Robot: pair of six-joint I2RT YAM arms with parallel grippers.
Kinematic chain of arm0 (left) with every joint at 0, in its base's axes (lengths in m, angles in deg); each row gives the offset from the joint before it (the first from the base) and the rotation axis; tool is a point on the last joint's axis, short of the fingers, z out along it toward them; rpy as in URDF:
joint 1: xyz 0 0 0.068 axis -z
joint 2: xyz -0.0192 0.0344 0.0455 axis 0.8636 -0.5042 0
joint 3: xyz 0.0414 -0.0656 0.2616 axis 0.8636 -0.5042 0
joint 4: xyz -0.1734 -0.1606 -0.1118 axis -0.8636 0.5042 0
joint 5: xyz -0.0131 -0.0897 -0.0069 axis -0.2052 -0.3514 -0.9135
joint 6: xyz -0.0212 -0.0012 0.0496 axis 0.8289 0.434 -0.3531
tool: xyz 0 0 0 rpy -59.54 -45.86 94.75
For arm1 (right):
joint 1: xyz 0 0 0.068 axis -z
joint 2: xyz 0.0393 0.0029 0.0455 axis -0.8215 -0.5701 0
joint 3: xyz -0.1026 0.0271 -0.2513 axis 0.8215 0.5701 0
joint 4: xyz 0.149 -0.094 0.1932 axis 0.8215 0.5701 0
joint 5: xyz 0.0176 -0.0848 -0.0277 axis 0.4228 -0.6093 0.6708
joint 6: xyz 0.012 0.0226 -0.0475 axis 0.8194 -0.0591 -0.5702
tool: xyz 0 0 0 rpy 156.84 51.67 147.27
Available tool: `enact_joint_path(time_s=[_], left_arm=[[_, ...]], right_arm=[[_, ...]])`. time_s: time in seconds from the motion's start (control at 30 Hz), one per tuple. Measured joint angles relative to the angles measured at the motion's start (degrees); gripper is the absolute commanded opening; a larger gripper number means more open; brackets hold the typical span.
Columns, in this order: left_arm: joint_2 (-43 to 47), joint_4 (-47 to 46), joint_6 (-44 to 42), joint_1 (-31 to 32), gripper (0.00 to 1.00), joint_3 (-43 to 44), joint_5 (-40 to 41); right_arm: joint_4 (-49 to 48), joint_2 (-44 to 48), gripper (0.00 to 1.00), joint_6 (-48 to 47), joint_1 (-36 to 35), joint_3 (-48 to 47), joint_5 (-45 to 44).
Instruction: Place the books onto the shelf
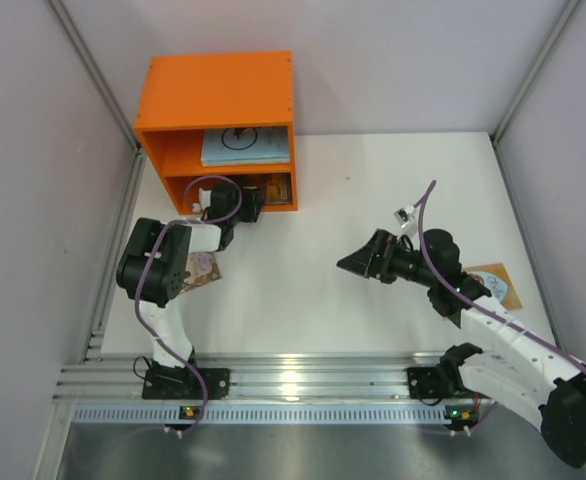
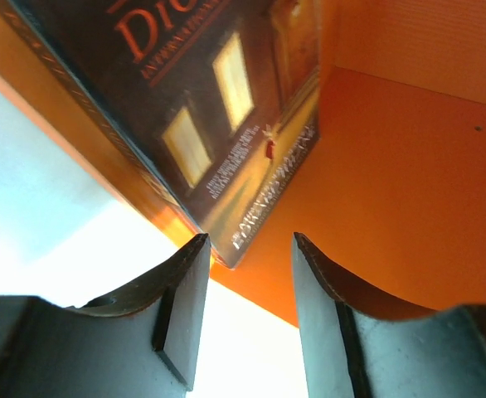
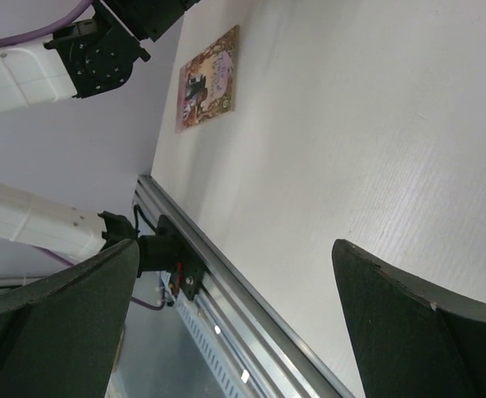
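Observation:
The orange shelf (image 1: 218,95) stands at the far left. A pale blue-white book with a black ring logo (image 1: 241,146) lies in its upper compartment. A dark brown book (image 1: 273,188) (image 2: 210,108) lies in the lower one. My left gripper (image 1: 248,202) (image 2: 250,245) is at that compartment's mouth, jaws apart, and the book's corner lies just past the fingertips, unclamped. A pinkish illustrated book (image 1: 203,270) (image 3: 207,79) lies on the table beside my left arm. An orange book (image 1: 497,284) lies under my right arm. My right gripper (image 1: 357,263) (image 3: 235,245) hangs wide open over the table, holding nothing.
Orange shelf floor and wall (image 2: 392,166) fill the left wrist view. An aluminium rail (image 1: 293,375) (image 3: 251,290) with both arm bases runs along the near edge. Pale walls enclose the table on the left, right and back.

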Motion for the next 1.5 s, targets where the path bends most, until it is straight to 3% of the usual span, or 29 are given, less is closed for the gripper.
enact_joint_path(time_s=[0.27, 0.4, 0.53, 0.7, 1.0, 1.23, 1.33, 1.37, 1.5], left_arm=[[4.63, 0.31, -0.68, 0.00, 0.52, -4.00, 0.00], [10.71, 2.49, -1.53, -0.02, 0.53, -9.86, 0.17], [19.52, 6.16, -3.19, -0.98, 0.49, -16.39, 1.44], [26.97, 8.00, -6.21, -7.93, 0.43, -21.18, 1.01], [29.64, 14.73, -16.55, -15.39, 0.48, -19.93, -3.76], [29.83, 15.67, -22.14, -22.51, 0.49, -18.18, -9.27], [28.87, 16.09, -24.04, -24.17, 0.40, -16.90, -11.10], [28.00, 16.04, -24.35, -24.30, 0.27, -15.87, -11.91], [23.56, 11.08, -22.82, -24.11, 0.03, -13.88, -15.45]], right_arm=[[-0.02, 0.07, 1.00, 1.03, 0.17, -0.02, -1.14], [0.20, -2.47, 1.00, 3.08, 3.48, -0.46, -1.75], [2.58, -3.82, 1.00, 4.57, 9.64, -2.43, -4.72], [7.82, -3.56, 1.00, 3.10, 17.99, -6.99, -9.60], [19.21, -2.73, 1.00, 0.28, 42.34, -7.41, -18.40], [28.11, -1.29, 1.00, -0.55, 51.54, -7.30, -29.24], [30.10, 0.72, 1.00, -0.74, 54.49, -6.80, -32.46], [30.47, 1.60, 1.00, -0.85, 55.12, -6.45, -33.14], [29.46, 4.85, 1.00, -1.42, 55.82, -3.39, -31.19]])
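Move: The dark brown book in the lower compartment lies about 8 cm ahead of my left hand and 5 below it, roughly straight ahead. The blue books on the middle shelf sit about 12 ahead, 3 left and 10 up, and the patterned book on the table 15 back, 19 left and 7 down. From my right hand, the Othello book is some 30 cm to the right, about level fore and aft, and 17 below. I swing my open right hand some 34 cm right, bowing forward and back, turning it about 80 degrees clockwise, sinking and tipping it down towards the Othello book. Meanwhile my empty left hand backs out from the brown book, sweeps about 16 cm left and rises slightly, then eases forward and right as its fingers nearly close. ##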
